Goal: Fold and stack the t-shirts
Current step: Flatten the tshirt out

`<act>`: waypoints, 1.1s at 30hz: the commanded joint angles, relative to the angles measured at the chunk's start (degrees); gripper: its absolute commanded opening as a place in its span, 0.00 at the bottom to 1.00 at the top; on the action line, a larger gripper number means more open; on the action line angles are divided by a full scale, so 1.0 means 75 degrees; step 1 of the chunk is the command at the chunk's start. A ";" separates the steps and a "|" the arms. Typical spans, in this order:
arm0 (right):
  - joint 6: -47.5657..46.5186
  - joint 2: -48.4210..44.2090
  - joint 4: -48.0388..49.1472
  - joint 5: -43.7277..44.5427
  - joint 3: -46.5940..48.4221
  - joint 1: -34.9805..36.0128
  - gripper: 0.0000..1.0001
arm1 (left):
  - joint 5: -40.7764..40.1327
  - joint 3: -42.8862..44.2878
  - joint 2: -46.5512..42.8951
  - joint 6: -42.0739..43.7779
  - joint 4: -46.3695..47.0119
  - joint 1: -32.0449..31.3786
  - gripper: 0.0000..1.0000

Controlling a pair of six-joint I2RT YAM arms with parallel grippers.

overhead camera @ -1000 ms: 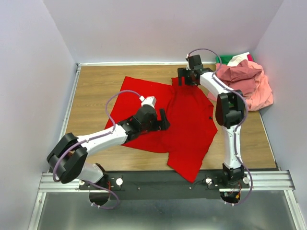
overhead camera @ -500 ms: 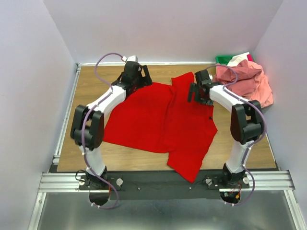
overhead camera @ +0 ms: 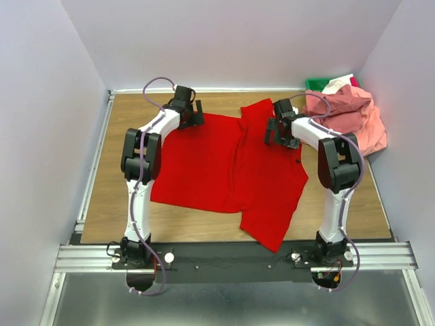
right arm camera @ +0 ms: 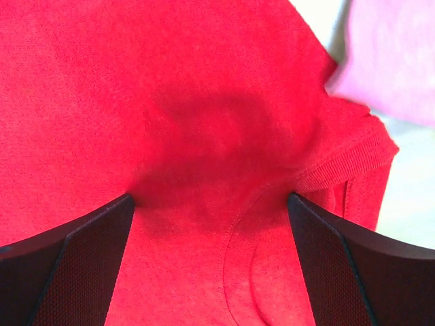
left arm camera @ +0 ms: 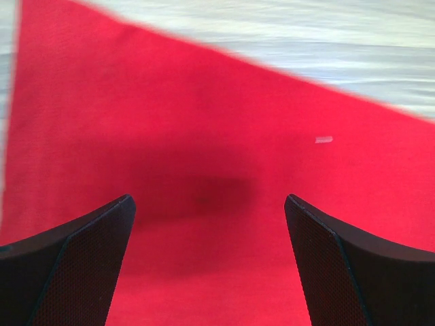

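A bright red t-shirt (overhead camera: 231,170) lies spread on the wooden table, partly folded over on its right side. My left gripper (overhead camera: 192,117) is open just above the shirt's far left corner; in the left wrist view its fingers (left arm camera: 75,265) frame flat red cloth (left arm camera: 211,136). My right gripper (overhead camera: 277,133) is open, low over the shirt's far right part near the collar; red cloth (right arm camera: 204,136) with a seam and ribbed collar (right arm camera: 353,159) lies between its fingers (right arm camera: 353,272). A heap of salmon pink t-shirts (overhead camera: 346,112) sits at the far right.
A green bin (overhead camera: 315,83) stands at the back right corner, mostly hidden behind the pink heap, with white cloth (overhead camera: 340,83) on it. Walls enclose the table (overhead camera: 122,197) on three sides. A metal rail (overhead camera: 231,257) runs along the near edge.
My left arm swung from mid-table to the shirt's far left corner. My right gripper moved nearer and down onto the shirt's collar area. The shirt has shifted slightly.
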 commanded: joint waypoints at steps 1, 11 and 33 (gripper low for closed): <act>-0.0320 0.0687 0.0015 -0.0190 0.0539 -0.0050 1.00 | 0.0249 0.0221 0.0219 0.0441 -0.0362 0.0459 0.98; -0.0344 0.2199 0.0004 -0.0625 0.2519 -0.0050 1.00 | 0.0190 0.1110 0.0851 0.0383 -0.0947 0.1221 0.99; -0.0412 0.3758 0.0004 -0.0882 0.5004 -0.0413 1.00 | 0.0598 0.2400 0.1637 0.0348 -0.1359 0.1995 0.99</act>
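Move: Under the left hand, about 1 cm down, lies the red t-shirt; its far left corner is some 7 cm to the left and 5 cm ahead, and the shirt's long crease about 20 cm back and 22 cm right. The right hand is on the right part; from it the shirt's far flap lies roughly 13 cm ahead and 10 cm left, its near tail 42 cm back and 5 cm left, and the pink pile 28 cm right and 10 cm ahead. Spreading the red t-shirt with both open hands, the left settles its last centimetre onto the cloth and drags it about 14 cm left and 5 cm forward, turning some 10 degrees counter-clockwise. The right, already on the cloth, keeps its fingers open and pushes the shirt's right part about 15 cm forward towards the back edge, easing off late as its fingers tip up. ##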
